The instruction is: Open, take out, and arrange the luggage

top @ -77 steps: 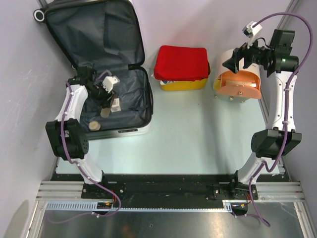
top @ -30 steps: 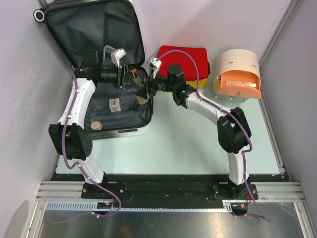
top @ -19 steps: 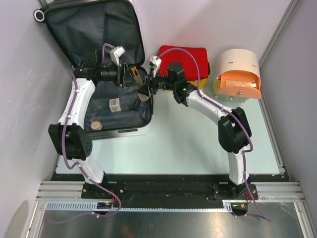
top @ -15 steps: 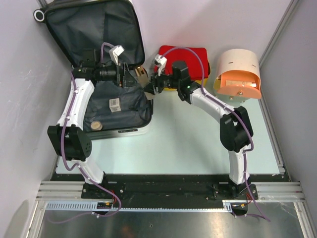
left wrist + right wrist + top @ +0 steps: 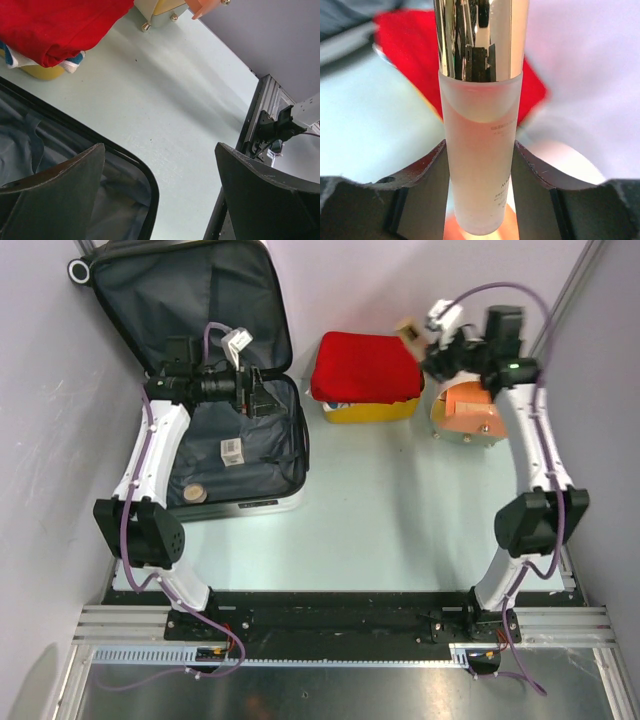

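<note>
The luggage (image 5: 262,472) lies open at the left, its lid leaning on the back wall and its dark grey lining showing. Its black rim shows in the left wrist view (image 5: 148,181). My left gripper (image 5: 266,400) hovers over the luggage's right edge, open and empty; in the left wrist view (image 5: 160,172) the jaws stand wide apart. My right gripper (image 5: 428,348) is shut on a frosted bottle (image 5: 480,165) with a gold cap (image 5: 480,35). It holds the bottle (image 5: 408,330) in the air between the red cloth and the round drawer box.
A small white box (image 5: 232,451) and a round disc (image 5: 192,494) lie in the luggage. A yellow basket (image 5: 365,411) holding a red cloth (image 5: 365,365) stands at the back centre. The cream-and-orange drawer box (image 5: 482,418) stands at the back right.
The right gripper took the bottle from the left gripper over the luggage's edge and swung it right, up to the drawer box. The left gripper is now open and empty.
</note>
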Motion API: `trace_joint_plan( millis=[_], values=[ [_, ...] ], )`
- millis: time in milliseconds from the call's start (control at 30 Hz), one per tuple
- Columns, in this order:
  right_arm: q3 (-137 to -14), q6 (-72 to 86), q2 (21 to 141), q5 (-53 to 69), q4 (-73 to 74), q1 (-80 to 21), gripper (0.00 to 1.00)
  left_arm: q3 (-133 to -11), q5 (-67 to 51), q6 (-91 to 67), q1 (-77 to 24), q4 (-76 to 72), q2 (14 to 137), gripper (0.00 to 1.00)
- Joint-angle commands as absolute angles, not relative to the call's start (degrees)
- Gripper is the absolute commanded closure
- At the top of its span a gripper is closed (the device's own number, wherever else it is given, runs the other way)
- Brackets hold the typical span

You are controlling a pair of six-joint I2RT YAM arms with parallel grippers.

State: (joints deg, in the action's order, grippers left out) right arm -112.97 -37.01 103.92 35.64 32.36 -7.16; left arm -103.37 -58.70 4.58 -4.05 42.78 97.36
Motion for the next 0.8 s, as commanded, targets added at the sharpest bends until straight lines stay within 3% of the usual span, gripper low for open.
trace_joint_plan(
  millis=[0,200,733,767],
  values=[
    [-121.10,-58.95,98.35,37.27,49.09,3.13,1.00,-102.92,-60.82,5.54,-5.36,40.78,94.75,0.05],
    [-125.15,-75.90,101.33,35.60,60.55,9.31,1.00,-103.09,-60.82,4.92,-6.33,39.29,95.36,0.05],
    [-130.08,-89.38,109.69,32.26,68.99,13.53,1.00,-99.84,-59.24,2.29,-6.86,35.68,93.78,0.05],
    [-130.17,-89.82,109.86,32.08,69.08,13.88,0.96,-99.76,-59.06,2.20,-6.94,35.42,93.78,0.05]
  ],
)
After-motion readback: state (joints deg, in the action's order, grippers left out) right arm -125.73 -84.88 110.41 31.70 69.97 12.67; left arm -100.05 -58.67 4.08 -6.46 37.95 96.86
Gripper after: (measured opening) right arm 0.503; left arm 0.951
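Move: My right hand already holds the bottle. The cabinet's open drawer, where the bottle is being taken, lies about 21 cm to the right, 3 cm back and 17 cm below; the cabinet's rounded body is some 9 cm beyond the drawer, level with it sideways. The red cloth on the basket is roughly 12 cm to the left, 5 cm ahead and 19 cm below. From my idle left hand, the drawer is about 64 cm to the right, 5 cm ahead and 15 cm lower. Keeping my grip on the bottle, I swing my right hand fast to the right, about 19 cm, away from the red cloth and towards the open drawer. I rise slightly at first, then slow sideways and sink some 11 cm from the top of that arc, while my wrist turns about 30 degrees so the fingers point more steeply down. ##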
